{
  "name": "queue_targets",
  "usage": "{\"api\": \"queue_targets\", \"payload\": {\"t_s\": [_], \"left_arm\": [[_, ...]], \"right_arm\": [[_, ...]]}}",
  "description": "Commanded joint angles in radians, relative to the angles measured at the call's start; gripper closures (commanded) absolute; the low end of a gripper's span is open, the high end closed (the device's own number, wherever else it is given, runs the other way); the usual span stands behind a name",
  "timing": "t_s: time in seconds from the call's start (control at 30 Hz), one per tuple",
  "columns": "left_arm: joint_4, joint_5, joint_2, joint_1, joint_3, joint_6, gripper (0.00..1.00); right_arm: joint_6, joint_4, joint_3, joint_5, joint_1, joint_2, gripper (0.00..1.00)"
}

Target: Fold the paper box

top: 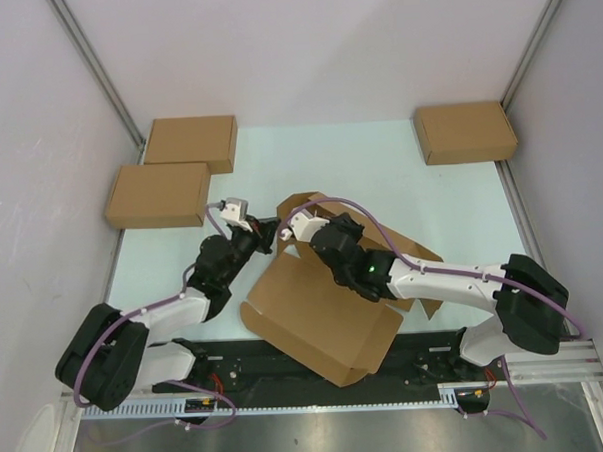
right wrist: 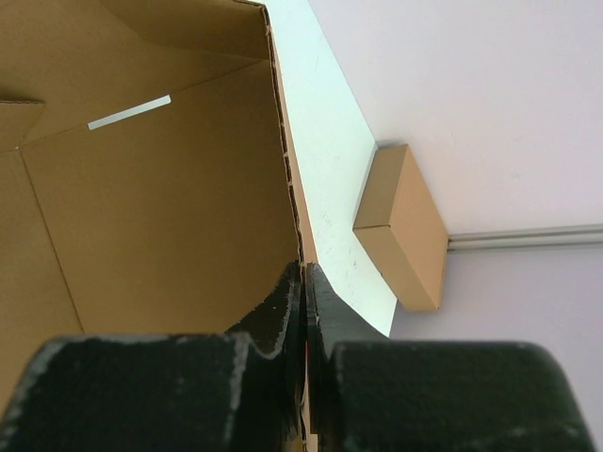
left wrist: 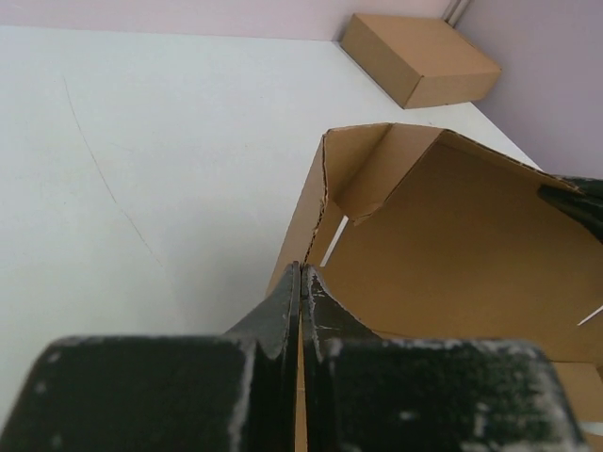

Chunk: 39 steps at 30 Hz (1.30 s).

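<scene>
The paper box (top: 320,315) is a brown cardboard piece lying half-formed in the middle of the table, its flaps spread toward the near edge. A raised wall stands at its far left corner. My left gripper (top: 271,233) is shut on that wall's edge; in the left wrist view a sliver of cardboard shows between the fingers (left wrist: 301,275), with the box's inside (left wrist: 452,254) to their right. My right gripper (top: 299,226) is shut on an upright wall close by. In the right wrist view its jaws (right wrist: 303,273) pinch the wall's edge, and the box's inside (right wrist: 160,207) lies to the left.
Three closed brown boxes lie on the pale green table: two at the far left (top: 190,144) (top: 158,195) and one at the far right (top: 465,132). White walls with metal rails enclose the table. One of these boxes also shows in each wrist view (left wrist: 419,58) (right wrist: 405,226).
</scene>
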Motion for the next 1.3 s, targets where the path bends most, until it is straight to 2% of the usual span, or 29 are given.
{"api": "queue_targets", "payload": {"t_s": [0.0,0.43,0.67,0.9,1.27], "left_arm": [[0.026,-0.113,-0.060,-0.054,-0.011,-0.053,1.00],[0.072,-0.322,-0.068,-0.166,-0.136,-0.215,1.00],[0.129,-0.357,-0.028,-0.223,-0.151,-0.269,1.00],[0.158,-0.397,0.015,-0.324,-0.130,-0.285,1.00],[0.241,-0.432,0.104,-0.389,-0.110,-0.337,1.00]], "right_arm": [[0.051,-0.042,0.009,-0.019,0.025,0.024,1.00],[0.023,-0.016,0.011,0.038,0.079,0.046,1.00],[0.016,-0.023,0.009,0.066,0.103,0.050,1.00],[0.013,-0.035,0.009,0.080,0.119,0.052,1.00],[0.013,-0.063,0.007,0.101,0.145,0.058,1.00]]}}
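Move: The left gripper, shut, has its tips at the near edge of the upright end flap, whose middle is some 3 cm ahead and 1 cm right of it. The open inside of the box lies about 6 cm back, 10 cm right and 10 cm below; the near panel lies flat, 16 cm back and 9 cm right. For the right gripper, already pinching the raised panel's top edge, that inside is about 4 cm back, 6 cm left and 13 cm below. Bring the shut left gripper back off the end flap's edge first, then right as well, about 6 cm back, 5 right and 3 down, into the box's open side and towards the right gripper; roll its left side down some 15 degrees and tip the fingers slightly down. Keep the right pinch on the raised panel and draw it about 3 cm back and a little left. ##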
